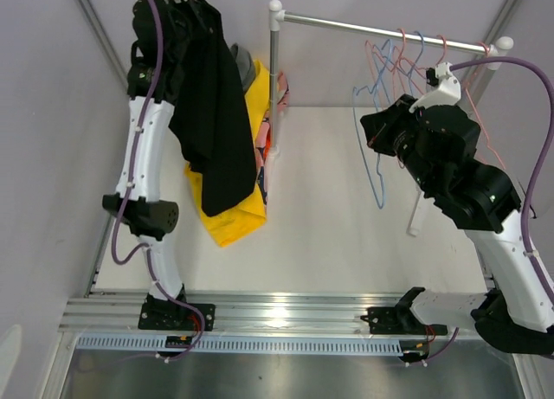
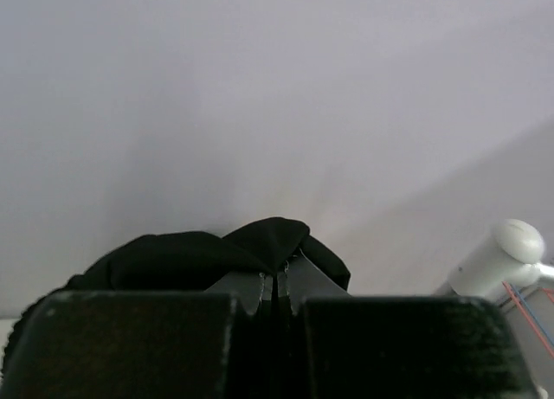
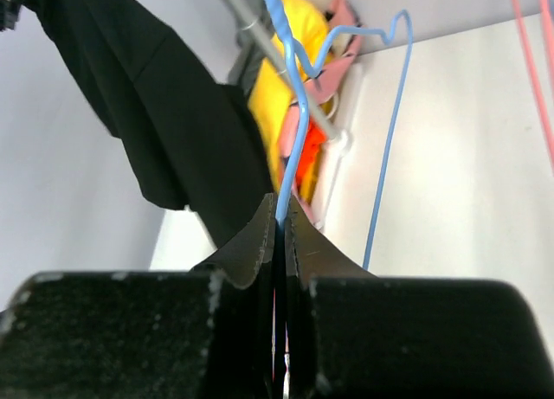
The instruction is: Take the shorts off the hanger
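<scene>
My left gripper (image 2: 277,273) is raised high at the back left (image 1: 183,3) and is shut on the black shorts (image 1: 216,113), which hang down from it; a fold of them bulges over the fingertips in the left wrist view (image 2: 260,243). The yellow shorts (image 1: 232,215) lie on the table beneath, with the pink patterned shorts (image 1: 260,138) and the grey shorts (image 1: 245,67) beside the rack post. The orange-red shorts (image 3: 305,170) show in the right wrist view. My right gripper (image 3: 282,215) is shut on the wire of a blue hanger (image 3: 294,113) under the rail (image 1: 378,170).
A silver rail (image 1: 381,28) with white end knobs runs across the back on a post (image 1: 273,79). Several bare pink, red and blue hangers (image 1: 407,53) hang at its right end. Grey walls close in on both sides.
</scene>
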Robot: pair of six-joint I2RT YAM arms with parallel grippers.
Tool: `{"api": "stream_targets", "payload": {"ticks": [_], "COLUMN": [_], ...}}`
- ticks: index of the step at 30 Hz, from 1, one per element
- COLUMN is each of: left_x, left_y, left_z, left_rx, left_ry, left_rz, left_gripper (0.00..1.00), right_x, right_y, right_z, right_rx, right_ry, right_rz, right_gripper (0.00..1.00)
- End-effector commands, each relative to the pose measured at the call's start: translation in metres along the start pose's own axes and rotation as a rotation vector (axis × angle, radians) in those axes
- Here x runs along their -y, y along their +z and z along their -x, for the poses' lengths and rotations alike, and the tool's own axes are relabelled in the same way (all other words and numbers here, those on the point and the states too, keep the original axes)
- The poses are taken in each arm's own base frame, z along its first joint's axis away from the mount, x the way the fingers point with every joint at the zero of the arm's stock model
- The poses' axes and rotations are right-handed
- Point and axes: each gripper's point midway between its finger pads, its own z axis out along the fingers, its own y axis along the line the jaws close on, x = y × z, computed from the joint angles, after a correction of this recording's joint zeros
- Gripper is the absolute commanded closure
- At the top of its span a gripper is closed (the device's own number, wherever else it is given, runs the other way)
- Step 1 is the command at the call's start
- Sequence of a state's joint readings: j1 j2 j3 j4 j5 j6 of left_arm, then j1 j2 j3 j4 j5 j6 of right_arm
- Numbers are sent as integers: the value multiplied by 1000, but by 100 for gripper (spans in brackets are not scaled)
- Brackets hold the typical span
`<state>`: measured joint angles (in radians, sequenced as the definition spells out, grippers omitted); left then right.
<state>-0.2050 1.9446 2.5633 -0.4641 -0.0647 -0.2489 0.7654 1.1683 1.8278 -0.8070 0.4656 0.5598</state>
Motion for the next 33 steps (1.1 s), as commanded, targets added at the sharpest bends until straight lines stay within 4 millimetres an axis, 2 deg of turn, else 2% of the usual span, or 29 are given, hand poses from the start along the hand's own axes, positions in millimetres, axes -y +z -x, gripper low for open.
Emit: {"api": "stream_targets", "payload": {"ticks": [1,3,4,6,7,8,9,10,11,12,14,15,16,17,18,19,20,21,22,24,25,27,28,29,30,32,33], "left_x": [33,32,25,17,8,3,-5,-10,-16,-23,-22,-23,-18,-17,-10,5,5,11,17,28,30,40,46,48,45,53,55], "left_y": [38,55,70,83,92,95,96,96,94,87,77,59,52,36,8,-4,-27,-59,-81,-109,-141,-164,-181,-196,-204,-218,-224], "left_z": [-20,-41,-70,-97,-131,-148,-178,-195,-216,-235,-238,-241,-226,-242,-215,-193,-214,-195,-216,-200,-216,-210,-225,-218,-224,-213,-214], "left_rx": [37,21,-18,-54,-114,-148,-216,-255,-306,-376,-405,-442,-411,-450,-423,-369,-415,-385,-422,-381,-415,-392,-426,-408,-425,-412,-430], "left_ry": [-89,-99,-103,-102,-99,-100,-101,-92,-93,-88,-82,-75,-64,-52,-43,-44,-37,-45,-45,-96,-107,-130,-120,-114,-89,-79,-67], "left_rz": [-212,-229,-211,-191,-170,-154,-130,-119,-98,-71,-57,-44,-52,-37,-42,-69,-69,-86,-102,-130,-154,-192,-213,-225,-212,-238,-251], "left_gripper": [100,100,100,100,95,81,60,8,1,1,1,1,1,1,1,1,1,1,1,1,1,1,1,1,1,1,1], "right_x": [1,9,10,12,9,10,6,3,0,-6,-14,-15,-19,-19,-19,-16,-14,-11,-6,5,8,19,20,22,29,29,35], "right_y": [16,28,33,45,49,54,62,67,70,79,87,92,103,108,114,125,129,135,140,153,159,168,171,173,176,178,179], "right_z": [14,15,18,19,23,25,28,31,34,41,48,51,56,58,60,62,65,66,72,68,67,61,58,55,43,36,26], "right_rx": [47,41,49,39,49,50,50,55,53,62,70,73,75,77,77,81,89,90,111,103,101,82,76,71,49,39,17], "right_ry": [-16,-18,-13,-7,-5,-3,-1,-2,-6,-12,-23,-29,-42,-47,-50,-54,-53,-49,-40,-27,-20,2,4,8,15,24,29], "right_rz": [13,2,7,16,29,36,46,53,68,76,95,94,93,91,87,75,70,64,56,33,31,5,7,4,-8,2,-9], "right_gripper": [100,100,100,100,100,100,100,100,100,100,100,100,100,100,100,100,100,100,100,100,100,100,100,100,100,100,100]}}
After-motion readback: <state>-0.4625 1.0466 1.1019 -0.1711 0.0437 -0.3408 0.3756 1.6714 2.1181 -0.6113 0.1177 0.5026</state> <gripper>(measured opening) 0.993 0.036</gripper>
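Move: The left hand, holding the black shorts high up, has the clothes pile in the yellow bin about 48 cm below, 5 cm ahead and 5 cm right; the grey shorts lie some 9 cm beyond the pile's middle, and the rack's left post is about 17 cm right and 5 cm ahead of the hand. The right hand holds the emptied blue hanger; the rail is some 25 cm straight ahead and 8 cm higher, the other hangers roughly 20 cm ahead and 13 cm right. The left fingers let go of the black shorts, opening wide as the hand plunges about 30 cm and reaches 12 cm forward over the pile, its wrist tipping down; emptied, it pulls far back towards the base, rising again, levelling partly and turning clockwise. Meanwhile the right fingers keep pinching the blue hanger and carry it about 19 cm forward towards the rail. ##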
